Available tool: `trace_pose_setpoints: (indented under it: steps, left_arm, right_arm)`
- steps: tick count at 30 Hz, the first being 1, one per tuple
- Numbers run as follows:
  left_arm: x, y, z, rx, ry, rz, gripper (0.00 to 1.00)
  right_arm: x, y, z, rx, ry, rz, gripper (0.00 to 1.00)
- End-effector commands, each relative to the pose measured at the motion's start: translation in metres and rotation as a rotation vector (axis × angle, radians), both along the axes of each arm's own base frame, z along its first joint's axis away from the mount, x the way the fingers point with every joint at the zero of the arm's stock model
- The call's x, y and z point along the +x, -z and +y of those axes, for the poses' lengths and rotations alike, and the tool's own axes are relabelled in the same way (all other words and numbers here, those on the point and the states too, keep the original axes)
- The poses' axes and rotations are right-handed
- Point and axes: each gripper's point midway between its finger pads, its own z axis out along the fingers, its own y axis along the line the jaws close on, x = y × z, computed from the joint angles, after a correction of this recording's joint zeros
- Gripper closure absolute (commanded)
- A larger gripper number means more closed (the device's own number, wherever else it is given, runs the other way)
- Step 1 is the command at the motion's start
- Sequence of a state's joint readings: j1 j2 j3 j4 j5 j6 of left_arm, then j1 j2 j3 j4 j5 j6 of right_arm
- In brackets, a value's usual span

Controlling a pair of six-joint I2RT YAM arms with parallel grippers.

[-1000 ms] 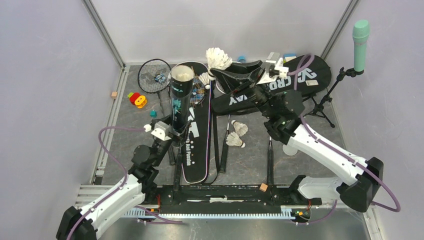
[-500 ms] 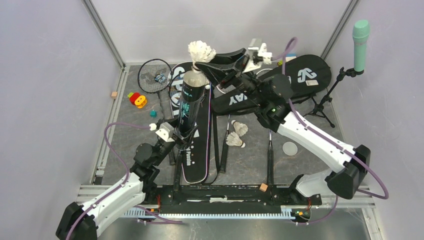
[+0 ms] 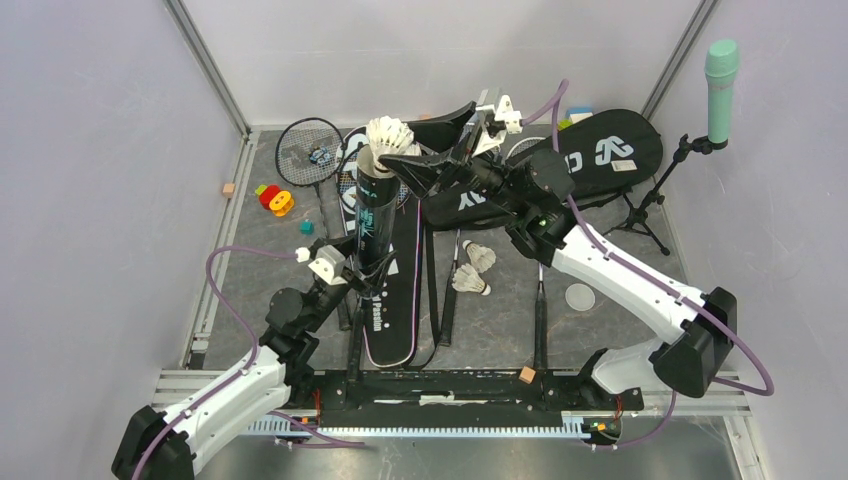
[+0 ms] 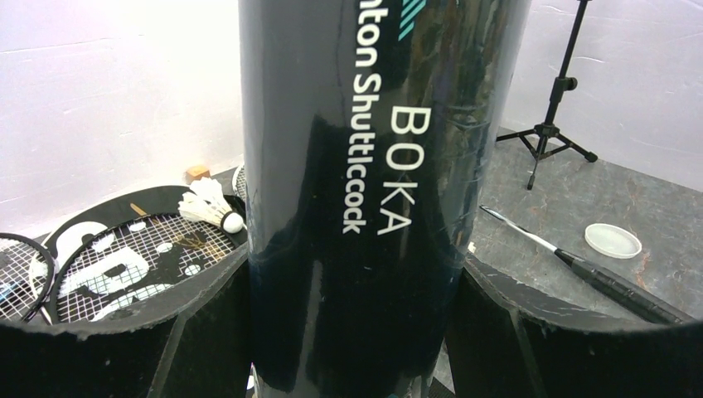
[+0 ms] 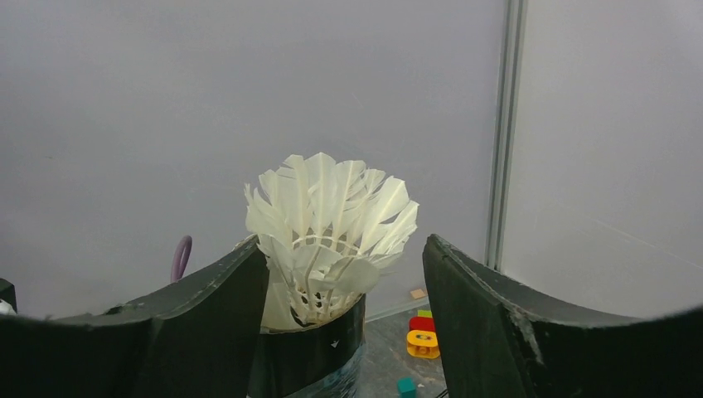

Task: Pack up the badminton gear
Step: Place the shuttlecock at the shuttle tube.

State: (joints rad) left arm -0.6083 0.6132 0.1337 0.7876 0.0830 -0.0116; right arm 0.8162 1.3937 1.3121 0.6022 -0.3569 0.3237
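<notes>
My left gripper [image 3: 362,272] [image 4: 356,278] is shut on the lower part of the long black tube [image 3: 370,215] [image 4: 381,166], which it holds nearly upright. A stack of white feather shuttlecocks [image 3: 387,133] [image 5: 327,224] sits in the tube's mouth [image 5: 308,348], feathers sticking out. My right gripper [image 3: 400,140] [image 5: 344,261] stands open around that stack, with a clear gap on one side. Two more shuttlecocks [image 3: 476,266] lie on the floor. Another shuttlecock [image 4: 211,207] rests on a racket head. The "SPORT" bag [image 3: 392,300] lies under the tube and the "CROSSWAY" bag [image 3: 600,155] lies at the back right.
A racket [image 3: 308,150] lies at the back left, and racket handles [image 3: 541,310] point toward the arms. A round clear lid [image 3: 579,296] [image 4: 612,240] lies on the floor. The mint-green microphone [image 3: 721,75] stands at the right on its black tripod [image 4: 551,124]. Toy blocks [image 3: 272,198] sit at the left.
My right gripper carried the shuttlecock stack left and down into the tube's mouth, then opened and let it go. The left gripper brought the tube more upright.
</notes>
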Motion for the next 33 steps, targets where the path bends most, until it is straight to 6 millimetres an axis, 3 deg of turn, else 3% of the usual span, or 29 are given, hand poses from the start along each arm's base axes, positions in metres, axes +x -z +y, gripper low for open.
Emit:
trace_pose_setpoints:
  steps: [1, 8, 15, 21, 26, 33]
  left_arm:
    - [-0.007, -0.043, 0.004, -0.11, 0.006, -0.103, 0.77]
    - [-0.008, -0.038, -0.001, -0.076, 0.027, -0.107, 0.77]
    - [-0.012, -0.033, -0.011, -0.027, 0.084, -0.111, 0.77]
    - [-0.022, -0.022, -0.024, 0.085, 0.166, -0.146, 0.77]
    - [-0.032, -0.003, -0.038, 0.242, 0.271, -0.146, 0.8]
    - [-0.051, 0.01, -0.046, 0.321, 0.382, -0.187, 0.8]
  right_arm:
    - [-0.019, -0.008, -0.004, -0.031, -0.047, -0.05, 0.25]
    - [-0.041, -0.016, 0.0, -0.13, -0.139, -0.128, 0.02]
    - [-0.052, -0.025, -0.01, -0.266, -0.146, -0.139, 0.02]
    - [-0.03, -0.037, -0.051, -0.316, 0.117, -0.062, 0.02]
    - [-0.024, -0.002, -0.084, -0.553, 0.244, -0.018, 0.02]
    - [-0.045, 0.043, -0.119, -0.803, 0.234, -0.108, 0.02]
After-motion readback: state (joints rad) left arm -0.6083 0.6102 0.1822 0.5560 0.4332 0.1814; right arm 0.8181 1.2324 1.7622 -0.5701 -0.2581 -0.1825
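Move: The shuttlecock stands cork-down in the shuttle tube's mouth, already between the right hand's parted fingers: about 2 cm left of that hand, 1 cm back and 2 cm below. The tube mouth is about 3 cm left, 1 cm back and 6 cm below. Two loose shuttlecocks lie on the table some 14 cm right, 1 cm ahead and 47 cm below. From the left hand, gripping the tube low, the shuttlecock is roughly 23 cm above, 4 cm right and 1 cm ahead. Right hand, opening fully, leaves the shuttlecock back then about 9 cm right, as left tips the tube rightward. ##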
